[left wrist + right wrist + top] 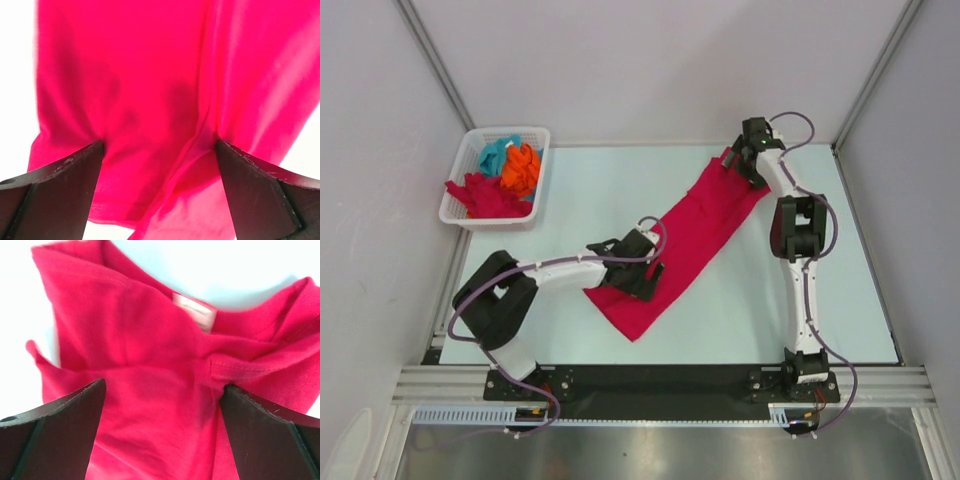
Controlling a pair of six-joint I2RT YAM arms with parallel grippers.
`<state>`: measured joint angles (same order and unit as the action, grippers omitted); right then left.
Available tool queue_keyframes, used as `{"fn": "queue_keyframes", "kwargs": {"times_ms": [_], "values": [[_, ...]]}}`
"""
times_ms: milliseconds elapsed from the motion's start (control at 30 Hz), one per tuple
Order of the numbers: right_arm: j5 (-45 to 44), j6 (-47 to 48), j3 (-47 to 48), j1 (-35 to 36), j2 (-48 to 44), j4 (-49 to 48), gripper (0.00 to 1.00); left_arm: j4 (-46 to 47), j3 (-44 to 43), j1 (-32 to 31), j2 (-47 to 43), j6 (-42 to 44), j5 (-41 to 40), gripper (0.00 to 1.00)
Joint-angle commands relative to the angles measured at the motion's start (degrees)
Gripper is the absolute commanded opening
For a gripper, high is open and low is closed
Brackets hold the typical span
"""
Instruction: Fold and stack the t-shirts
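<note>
A crimson red t-shirt (695, 235) lies on the table as a long folded strip running from near left to far right. My left gripper (645, 280) hovers over its near end, jaws wide open with red cloth (150, 100) spread beneath them. My right gripper (745, 165) sits over the far collar end, also open; the white label (195, 310) shows just beyond its fingers. Crumpled red (485, 195), orange (523, 168) and teal (497, 153) t-shirts fill the basket.
The white lattice basket (535, 205) stands at the table's far left corner. Metal frame posts (435, 65) rise at both back corners, and grey walls close in the sides. Bare pale tabletop (580, 190) lies between basket and shirt.
</note>
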<state>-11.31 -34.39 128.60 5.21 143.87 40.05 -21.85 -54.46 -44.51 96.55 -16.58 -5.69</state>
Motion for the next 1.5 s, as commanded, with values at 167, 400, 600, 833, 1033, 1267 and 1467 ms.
{"fn": "queue_keyframes", "kwargs": {"times_ms": [167,400,600,833,1033,1267,1467], "values": [[8.7,-3.8,13.0,10.0,12.0,-1.3,1.0,-12.2,2.6,-12.5,-2.4,-23.3,11.1,1.0],[12.5,-6.5,14.8,15.1,15.1,-4.0,1.0,-10.3,0.0,-16.9,-2.9,-32.3,14.4,1.0],[8.9,-5.2,15.6,17.4,15.0,-3.2,1.0,-11.2,-4.1,-21.1,-0.9,-36.0,12.7,1.0],[5.3,-1.3,16.2,15.1,12.1,-0.7,1.0,-14.9,-4.0,-20.9,-5.4,-42.4,5.8,1.0],[13.5,2.1,19.0,11.1,7.0,-2.2,1.0,-17.5,-8.5,-15.5,-11.0,-36.4,0.4,1.0],[15.0,6.1,20.0,9.5,-9.0,-8.0,1.0,-12.7,-24.8,2.6,-11.7,-11.8,4.8,1.0],[18.3,8.6,9.7,4.5,-22.0,-6.8,1.0,-1.2,-41.9,15.8,6.7,-5.3,18.6,0.96]]}}
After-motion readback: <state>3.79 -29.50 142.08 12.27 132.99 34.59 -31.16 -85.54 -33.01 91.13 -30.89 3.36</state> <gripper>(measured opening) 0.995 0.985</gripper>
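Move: Both open hands already rest on the folded t-shirt, a strip lying diagonally. Its middle is some 10 cm ahead and 7 cm right of the left hand, the hem end's middle about 9 cm back and 9 cm left. From the right hand the shirt's middle lies roughly 23 cm back and 18 cm left, the collar tag about 4 cm ahead and 3 cm right; all about a centimetre below the hands. With fingers wide open and flat on the cloth, the left hand drags the hem half back about 15 cm and some 9 cm right, while the right hand eases forward, then sweeps the collar end some 20 cm left, turning counter-clockwise. Then both come off: the left swings forward and up over the shirt, the right drifts back right and climbs steeply. ##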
